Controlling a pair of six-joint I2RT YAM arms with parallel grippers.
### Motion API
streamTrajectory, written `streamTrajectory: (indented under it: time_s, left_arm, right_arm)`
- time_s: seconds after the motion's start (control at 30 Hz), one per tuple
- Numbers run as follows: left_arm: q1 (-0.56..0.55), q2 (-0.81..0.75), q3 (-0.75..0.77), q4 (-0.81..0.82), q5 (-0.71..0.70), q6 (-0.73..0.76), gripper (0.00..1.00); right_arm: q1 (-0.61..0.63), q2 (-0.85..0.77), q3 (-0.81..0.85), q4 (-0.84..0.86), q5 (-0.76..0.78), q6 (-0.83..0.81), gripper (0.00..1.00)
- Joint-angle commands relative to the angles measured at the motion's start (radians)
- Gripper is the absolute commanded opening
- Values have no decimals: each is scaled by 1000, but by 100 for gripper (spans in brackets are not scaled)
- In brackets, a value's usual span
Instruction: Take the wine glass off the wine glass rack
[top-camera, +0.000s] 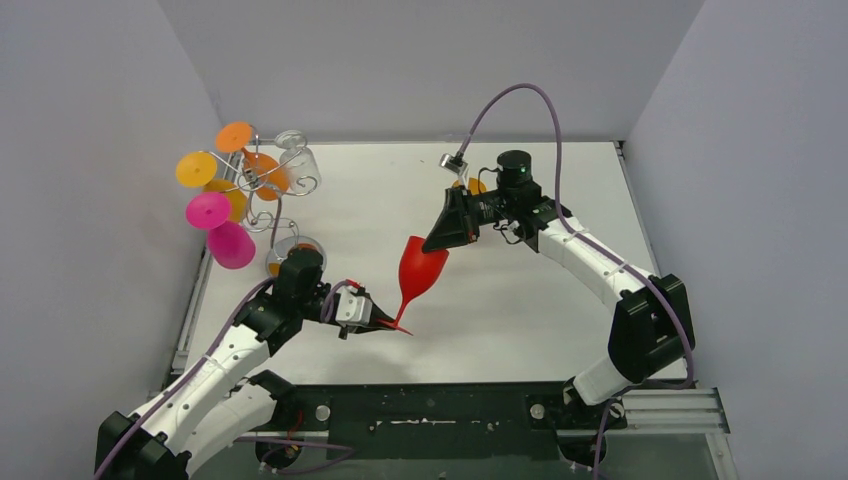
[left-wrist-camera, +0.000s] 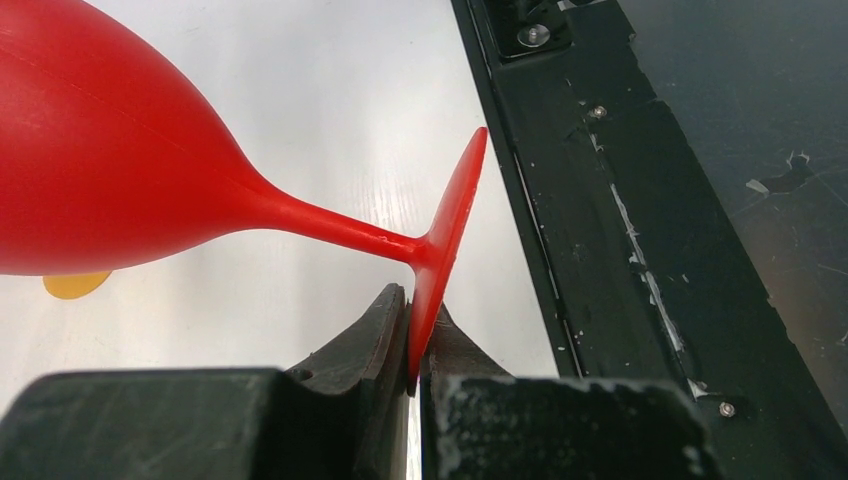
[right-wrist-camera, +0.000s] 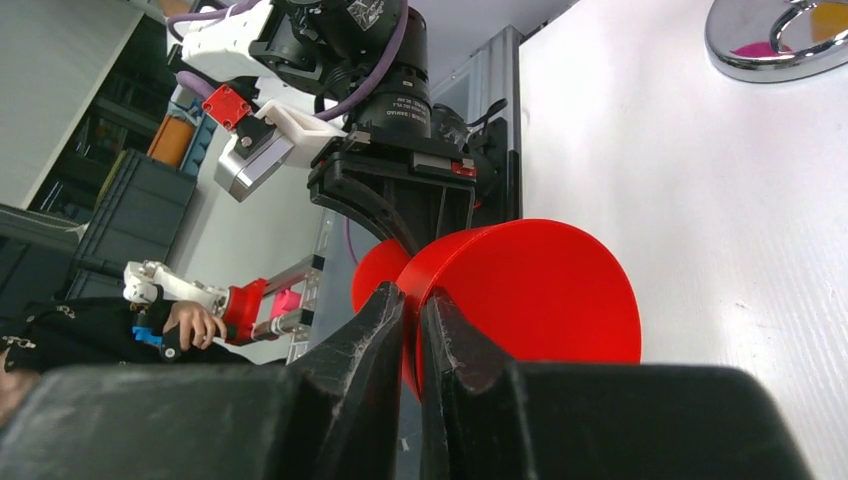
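Note:
A red wine glass (top-camera: 420, 268) hangs tilted over the middle of the table, off the wine glass rack (top-camera: 262, 180) at the back left. My left gripper (top-camera: 385, 322) is shut on the edge of its flat foot; in the left wrist view the foot (left-wrist-camera: 445, 235) stands pinched between the two black fingers of the left gripper (left-wrist-camera: 420, 330). My right gripper (top-camera: 440, 240) is at the bowl's upper end. In the right wrist view the right gripper (right-wrist-camera: 412, 300) has one finger inside the rim and one outside, closed on the wall of the red wine glass (right-wrist-camera: 540, 290).
The rack still carries an orange glass (top-camera: 235, 137), a yellow one (top-camera: 196, 169), a pink one (top-camera: 215, 225) and a clear one (top-camera: 298, 150). Its shiny round base (right-wrist-camera: 775, 50) shows at the right wrist view's top. A yellow wine glass (top-camera: 475, 186) stands behind the right gripper. A black plate (top-camera: 450, 415) borders the near edge.

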Motion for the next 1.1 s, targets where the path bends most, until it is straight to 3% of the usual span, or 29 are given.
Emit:
streamTrajectory:
  time_s: [0.0, 0.2, 0.43, 0.6, 0.8, 1.07]
  left_arm:
    - [14, -4, 1, -11, 26, -3, 0]
    - [21, -18, -22, 53, 37, -72, 0]
    - [27, -67, -56, 159, 34, -180, 37]
    - [27, -91, -60, 185, -28, -248, 48]
    - [27, -137, -77, 251, -126, -331, 46]
    - [27, -269, -142, 387, -256, -448, 56]
  right_arm:
    - [26, -11, 34, 47, -48, 2, 0]
    - [30, -46, 2, 25, 46, -28, 0]
    - [27, -60, -13, 4, 112, -32, 0]
    - [19, -82, -20, -48, 161, -61, 0]
    - [18, -128, 25, -257, 348, -190, 0]
    - [74, -244, -13, -349, 702, -246, 0]
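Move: Pinching the red wine glass between them, the left hand holds the edge of its foot and the right its rim: the glass's middle is about 4 cm ahead, 4 cm right and 5 cm above the left hand, and some 5 cm back, 3 cm left and 5 cm below the right hand. From the right hand, the yellow wine glass stands about 25 cm ahead, 8 cm right and 20 cm lower; the rack is roughly 20 cm ahead, 28 cm left and 12 cm lower. Opening to about half, the left fingers let go of the foot; that hand then rises about 3 cm, easing forward and swinging some 15 degrees counter-clockwise. The right hand keeps its pinch on the rim, creeps slightly left and down, then carries the glass forward and down a couple of centimetres, turning about 20 degrees clockwise as its fingertips dip. ##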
